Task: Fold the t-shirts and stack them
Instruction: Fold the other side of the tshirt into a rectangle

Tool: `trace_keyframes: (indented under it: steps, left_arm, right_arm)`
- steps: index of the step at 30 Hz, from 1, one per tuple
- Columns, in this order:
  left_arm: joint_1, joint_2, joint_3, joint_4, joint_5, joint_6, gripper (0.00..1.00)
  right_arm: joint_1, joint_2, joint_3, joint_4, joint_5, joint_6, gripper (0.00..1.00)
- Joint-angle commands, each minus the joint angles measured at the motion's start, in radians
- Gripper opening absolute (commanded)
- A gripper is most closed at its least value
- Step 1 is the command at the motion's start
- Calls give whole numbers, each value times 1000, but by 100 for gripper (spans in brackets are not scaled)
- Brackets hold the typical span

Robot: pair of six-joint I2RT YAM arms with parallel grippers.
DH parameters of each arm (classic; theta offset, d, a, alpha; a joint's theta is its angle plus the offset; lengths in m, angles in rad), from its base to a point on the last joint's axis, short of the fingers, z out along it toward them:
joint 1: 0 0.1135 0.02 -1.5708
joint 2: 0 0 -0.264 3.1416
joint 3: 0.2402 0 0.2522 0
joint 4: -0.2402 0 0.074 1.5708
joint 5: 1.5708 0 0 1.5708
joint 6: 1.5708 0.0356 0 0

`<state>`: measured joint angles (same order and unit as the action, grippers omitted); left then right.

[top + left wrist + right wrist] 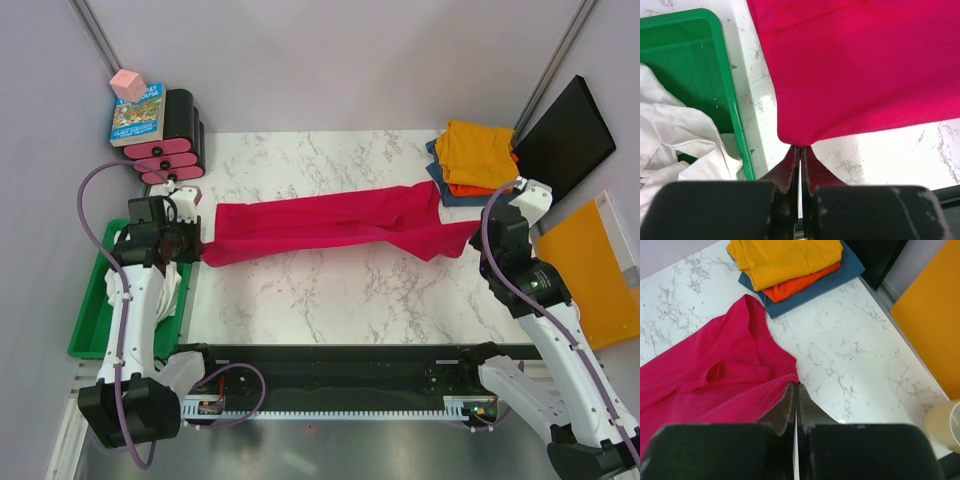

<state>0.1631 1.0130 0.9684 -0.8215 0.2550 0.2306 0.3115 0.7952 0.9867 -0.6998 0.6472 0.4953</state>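
Note:
A crimson-red t-shirt [330, 228] is stretched in a long band across the marble table [330, 300] between my two grippers. My left gripper [196, 245] is shut on its left end; in the left wrist view the cloth [860, 70] funnels into the closed fingertips [800, 147]. My right gripper [480, 232] is shut on the right end, pinching a hemmed corner [797, 383] of the red shirt [715, 380]. A pile of folded t-shirts [472, 158], yellow-orange [785, 257] over orange [800, 285] over blue [835, 277], lies at the back right. A white t-shirt [675, 140] is crumpled in the green tray [700, 65].
The green tray [88, 320] sits on the table's left end. Pink-and-black stacked cases [172, 148] with a book and a pink cube stand at the back left. A black panel [566, 140] and a flat orange board [592, 268] lie to the right. A pale cup [945, 425] shows beside the board.

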Motion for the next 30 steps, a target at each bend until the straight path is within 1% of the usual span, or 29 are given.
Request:
trace_keyframes:
  steps: [1, 8, 12, 20, 30]
  left_arm:
    - [16, -8, 3, 4, -22, 38, 2]
    - [16, 39, 9, 16, 7, 30, 2]
    - [16, 99, 26, 57, 26, 19, 2]
    - [15, 309, 114, 134, 41, 4, 2]
    - [3, 538, 217, 206, 29, -10, 2]
  right_arm:
    - [0, -13, -13, -18, 40, 16, 0]
    - [0, 18, -2, 20, 35, 6, 0]
    - [0, 88, 10, 66, 23, -11, 0]
    - [0, 248, 55, 192, 11, -24, 0]
    - [0, 482, 138, 296, 15, -38, 0]
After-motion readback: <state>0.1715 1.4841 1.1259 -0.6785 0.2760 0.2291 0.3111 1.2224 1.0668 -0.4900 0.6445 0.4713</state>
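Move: The pink-red t-shirt lies ahead as a strip, its near edge already pinched in both hands. Its far left corner is about 18 cm ahead of the left hand, straight out and 16 below; its far right corner is roughly 22 ahead of the right hand, 2 left and 25 below. The green tray's middle sits level with the left hand, 19 to its left and 16 below; the folded stack lies some 27 ahead of the right hand, 7 right and 22 below. The t-shirt's pinched near edge is carried forward over the part lying on the table, towards its far edge, both hands going together: roughly 8 to 9 cm out while sinking about 5, the right drifting 3 cm left. They start slowly, dip, then speed up forward. Both shut grippers keep their hold and tip down nearly 10 degrees. ##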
